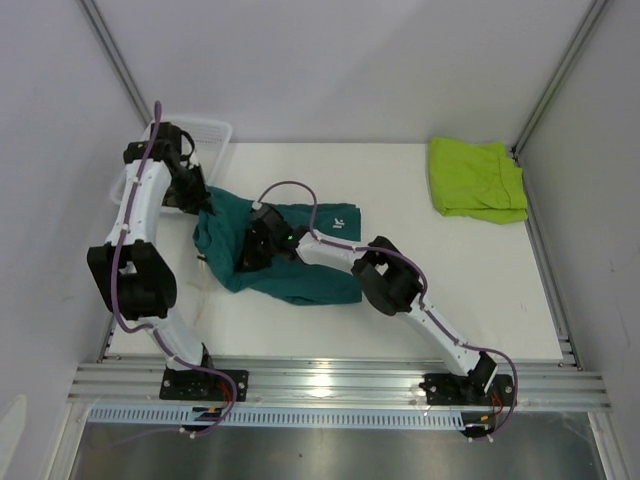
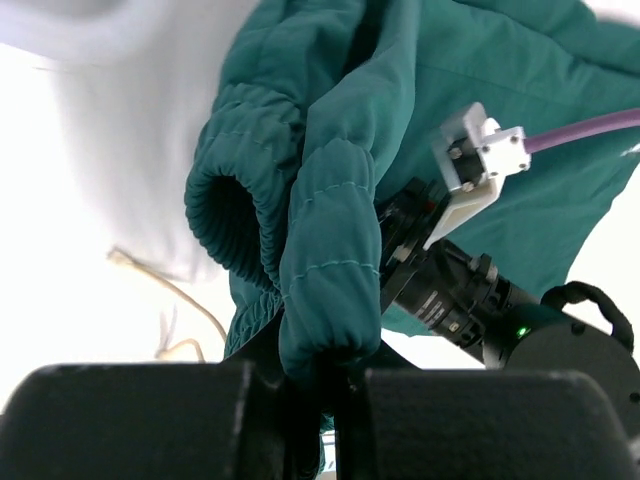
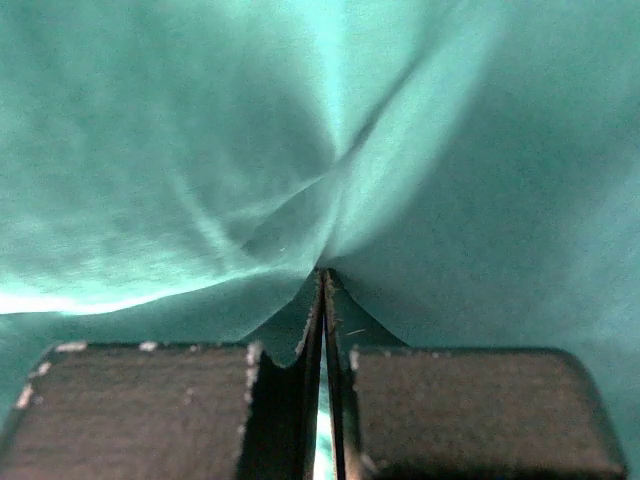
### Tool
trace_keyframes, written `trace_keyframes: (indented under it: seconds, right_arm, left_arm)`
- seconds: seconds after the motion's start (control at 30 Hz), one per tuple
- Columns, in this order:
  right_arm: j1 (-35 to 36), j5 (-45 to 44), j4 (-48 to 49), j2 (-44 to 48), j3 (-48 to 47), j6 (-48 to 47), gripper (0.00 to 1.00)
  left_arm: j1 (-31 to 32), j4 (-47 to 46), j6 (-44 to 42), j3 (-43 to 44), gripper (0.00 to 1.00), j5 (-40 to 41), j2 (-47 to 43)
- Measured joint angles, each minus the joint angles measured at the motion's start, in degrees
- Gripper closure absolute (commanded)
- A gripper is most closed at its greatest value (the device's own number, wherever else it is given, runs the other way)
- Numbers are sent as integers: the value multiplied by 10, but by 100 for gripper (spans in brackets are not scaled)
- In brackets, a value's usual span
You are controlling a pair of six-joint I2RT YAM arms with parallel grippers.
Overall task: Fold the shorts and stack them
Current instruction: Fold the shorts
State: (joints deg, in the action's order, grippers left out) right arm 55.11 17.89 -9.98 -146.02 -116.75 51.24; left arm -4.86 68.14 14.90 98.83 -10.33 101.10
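The teal shorts point(image 1: 315, 275) lie crumpled at the table's left centre, white logo point(image 1: 340, 222) facing up. My left gripper point(image 1: 203, 210) is at their left end, shut on the gathered waistband point(image 2: 330, 290), which bunches up between the fingers of the left gripper point(image 2: 325, 385). A cream drawstring point(image 2: 170, 292) trails on the table beside it. My right gripper point(image 1: 246, 258) presses into the middle of the shorts; in the right wrist view the right gripper point(image 3: 323, 285) is shut on a pinched fold of teal cloth point(image 3: 200, 150). A lime-green pair point(image 1: 478, 180) lies folded at the back right.
A white plastic basket point(image 1: 208, 133) stands at the back left corner, partly under my left arm. The right arm's wrist camera point(image 2: 478, 165) sits close beside the left gripper. Grey walls and metal posts enclose the table; an aluminium rail point(image 1: 330, 380) runs along the near edge.
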Motion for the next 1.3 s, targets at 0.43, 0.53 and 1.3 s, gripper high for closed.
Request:
trace_keyframes:
  seconds: [0.43,0.53,1.3]
  right_arm:
    - [2,14,17,-98,-143,45,93]
    - [1,12,30,-98,-143,44,94]
    - [-79,-19,57,55,-18,-28,95]
  left_arm:
    - [-124,14,-20,31,100,-1,0]
    - [-126,16,-21,37,100,-4,0]
    - [-93,23,-30,56,100,14,0]
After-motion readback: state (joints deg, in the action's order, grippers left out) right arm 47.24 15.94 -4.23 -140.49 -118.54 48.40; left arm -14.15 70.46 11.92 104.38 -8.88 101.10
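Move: The left hand still holds the gathered waistband end; the lying part of the shorts is centred some 17 cm to its right, 4 cm nearer the base and 16 cm below. From the right hand, its shut fingertips down on the cloth, that middle is about 11 cm right and 4 cm ahead, barely lower. The white basket's middle is roughly 16 cm ahead, 12 cm left and 12 cm below the left hand; the cord lies 5 cm back, 4 cm left, 15 cm below it. Keeping its grip, the left hand draws the waistband end about 8 cm to the left beside the basket's near side, turning some 10 degrees counter-clockwise, then eases slightly back right while creeping up a little. The right hand, fingers staying shut, first slides low along the cloth about 4 cm left and a bit forward, then swings forward and back to the right while lifting off, ending clear above the shorts, about 10 cm forward and 9 cm up from its start, tipped a little upward. ##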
